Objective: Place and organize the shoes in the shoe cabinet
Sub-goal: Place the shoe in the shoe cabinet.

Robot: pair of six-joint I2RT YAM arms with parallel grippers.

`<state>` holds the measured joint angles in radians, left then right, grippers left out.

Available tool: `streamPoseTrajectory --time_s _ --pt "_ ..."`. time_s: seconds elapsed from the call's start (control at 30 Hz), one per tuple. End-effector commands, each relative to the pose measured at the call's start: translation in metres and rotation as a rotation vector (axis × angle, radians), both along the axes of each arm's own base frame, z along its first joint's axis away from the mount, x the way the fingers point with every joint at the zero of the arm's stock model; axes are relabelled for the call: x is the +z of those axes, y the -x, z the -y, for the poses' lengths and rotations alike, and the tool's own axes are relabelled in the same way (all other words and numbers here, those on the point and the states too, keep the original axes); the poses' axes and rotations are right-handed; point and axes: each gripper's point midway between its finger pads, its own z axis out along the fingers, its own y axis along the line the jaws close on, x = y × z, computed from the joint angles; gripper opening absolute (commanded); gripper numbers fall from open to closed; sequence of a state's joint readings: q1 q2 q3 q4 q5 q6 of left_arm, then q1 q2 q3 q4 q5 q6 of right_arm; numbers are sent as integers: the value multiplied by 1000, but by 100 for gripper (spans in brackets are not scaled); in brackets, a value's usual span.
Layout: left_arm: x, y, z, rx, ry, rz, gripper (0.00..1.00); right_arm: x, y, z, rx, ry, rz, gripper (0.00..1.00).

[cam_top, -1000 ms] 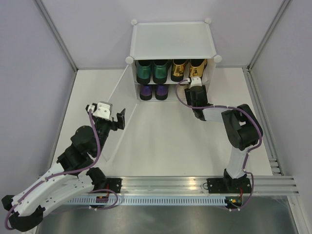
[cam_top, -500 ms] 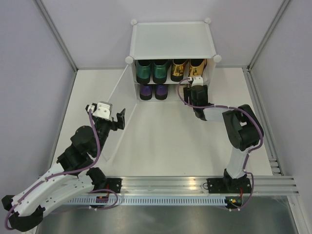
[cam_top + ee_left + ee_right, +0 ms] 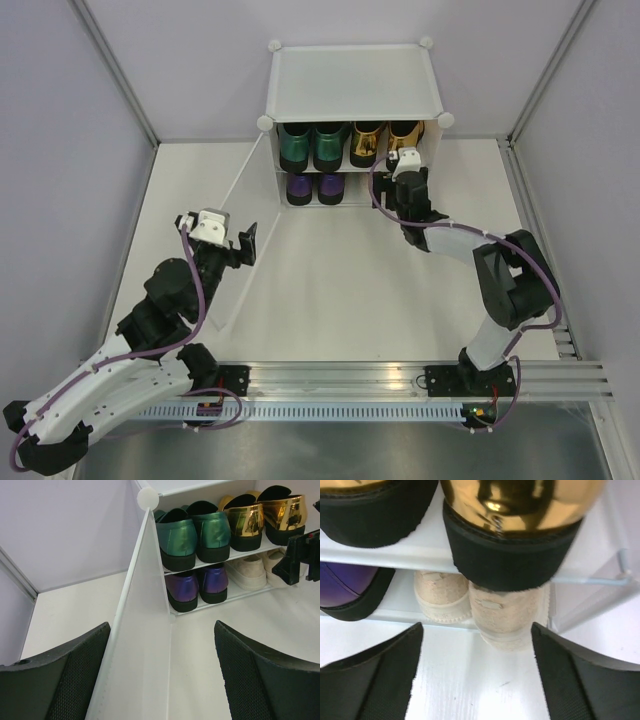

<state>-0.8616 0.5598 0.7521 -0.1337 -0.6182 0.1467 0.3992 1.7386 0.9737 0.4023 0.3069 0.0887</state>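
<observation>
The shoe cabinet stands at the back with its frosted door panel swung open. Green loafers and gold loafers share the upper shelf. Below them are purple shoes and beige sneakers. My right gripper is open just in front of the sneakers' heels, with only bare table between its fingers. My left gripper is open astride the door panel's free edge, without touching it that I can see.
Grey walls close in on the white table on the left, right and back. The open door angles out from the cabinet's left corner connector toward the left arm. A metal rail runs along the near edge.
The right gripper's jaws have spread wider, and it has risen and shifted slightly left in front of the shelf while its elbow swung right. The left arm has not moved.
</observation>
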Motion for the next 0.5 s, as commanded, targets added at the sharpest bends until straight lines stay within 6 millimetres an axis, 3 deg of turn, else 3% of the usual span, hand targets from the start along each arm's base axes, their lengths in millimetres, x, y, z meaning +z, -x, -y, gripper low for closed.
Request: streamPoseTrajectory --time_s 0.0,0.07,0.1,0.2,0.27,0.47 --pt "5 3 3 -22 41 4 87 14 12 6 -10 -50 23 87" --pt "5 3 3 -25 42 4 87 12 17 8 -25 -64 13 77" --pt "5 3 3 -25 44 4 87 11 20 12 -49 -67 10 63" --pt "6 4 3 -28 43 6 87 1 25 14 -82 -119 -23 43" --pt "6 4 3 -28 43 5 87 -6 26 14 -94 -153 -44 37" --pt "7 5 2 -27 47 8 87 -30 16 28 -226 -205 -74 34"
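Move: The right hand, open and empty, hovers over the heel end of the right beige shoe on the lower shelf; that shoe's middle is about 10 cm ahead, 3 cm right and 8 cm below. The left beige shoe is about 5 cm left and 11 cm ahead at that height, the nearer purple shoe some 16 cm left and 10 cm ahead. The right gold shoe stands about 9 cm ahead, 2 cm right, 6 cm above. From the left hand, the right beige shoe lies about 34 cm ahead, 37 cm right, 28 cm below. Backing out from the cabinet front by some 2.5 cm and easing about 2 cm right, the empty right hand then sinks roughly 2.5 cm to come down behind the right beige shoe's heel. Its fingers swing from wide open until the tips are nearly together, while the wrist rolls left side up, tips down slightly and turns a little clockwise, under 10 degrees each. ##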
